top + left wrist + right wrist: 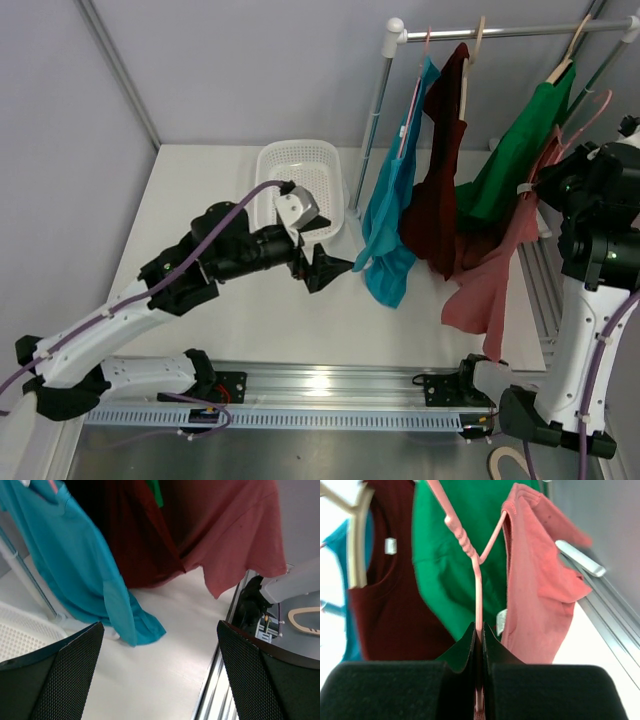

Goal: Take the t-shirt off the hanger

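Observation:
A salmon t-shirt hangs from a thin pink hanger at the right end of the clothes rack, below the rod. My right gripper is shut on that hanger. In the right wrist view the fingers clamp one of the hanger's arms. The shirt hangs on the hanger's right arm, and the left arm looks bare. My left gripper is open and empty, well above the table next to the hem of a teal shirt. The left wrist view shows the salmon hem ahead.
Teal, maroon and green shirts hang on the rod left of the salmon one. A white basket stands behind my left gripper. A wooden hanger lies beyond the table's near rail.

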You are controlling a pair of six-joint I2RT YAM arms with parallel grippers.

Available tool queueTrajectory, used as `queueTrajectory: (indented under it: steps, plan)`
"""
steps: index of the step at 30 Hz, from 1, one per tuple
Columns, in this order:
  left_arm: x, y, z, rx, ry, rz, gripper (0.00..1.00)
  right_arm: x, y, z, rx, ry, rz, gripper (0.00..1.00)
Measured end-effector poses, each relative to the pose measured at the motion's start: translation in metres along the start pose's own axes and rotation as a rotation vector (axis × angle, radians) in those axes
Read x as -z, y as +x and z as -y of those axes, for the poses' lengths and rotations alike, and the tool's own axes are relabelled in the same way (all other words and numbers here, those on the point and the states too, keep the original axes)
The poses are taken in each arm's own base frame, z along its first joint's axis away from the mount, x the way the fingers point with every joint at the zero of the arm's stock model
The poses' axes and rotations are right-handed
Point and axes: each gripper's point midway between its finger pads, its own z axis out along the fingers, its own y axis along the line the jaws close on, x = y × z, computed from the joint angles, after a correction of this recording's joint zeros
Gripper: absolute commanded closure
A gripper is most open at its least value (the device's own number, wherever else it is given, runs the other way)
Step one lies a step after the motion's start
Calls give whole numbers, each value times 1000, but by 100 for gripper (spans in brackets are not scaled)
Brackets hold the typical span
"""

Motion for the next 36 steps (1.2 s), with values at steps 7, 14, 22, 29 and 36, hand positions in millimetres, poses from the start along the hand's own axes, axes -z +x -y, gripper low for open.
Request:
queueTrajectory:
  steps: [7, 14, 22, 29, 36]
  plan:
    - [-51, -25, 36, -108, 55, 31, 1, -29, 3, 8, -42, 121, 11, 100]
    - [-92, -14, 71, -189, 107, 25, 1, -21, 15, -28, -38, 103, 37, 100]
    - [-100, -33, 76, -216, 112, 114, 0, -14, 18, -40, -26, 117, 71, 100]
    - [-118, -28, 85, -236, 101, 136, 1, -18, 20, -43, -40, 136, 80, 100]
    - [-154, -1, 94, -261, 83, 102, 1, -23, 23, -63, -41, 107, 69, 100]
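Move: For the open left hand, the pink t-shirt's middle is about 31 cm right, 2 cm back and 6 cm lower; the blue shirt is 10 cm right, 8 cm ahead; the maroon shirt 19 cm right, 12 cm ahead, both somewhat lower. The right hand, already pinching the pink hanger, has the pink t-shirt some 7 cm left, 11 cm back, 13 cm below, and the green shirt 7 cm left, 6 cm ahead, slightly lower. The open left gripper sweeps some 18 cm right towards the pink t-shirt, whose hanger the right carries left-forward. ##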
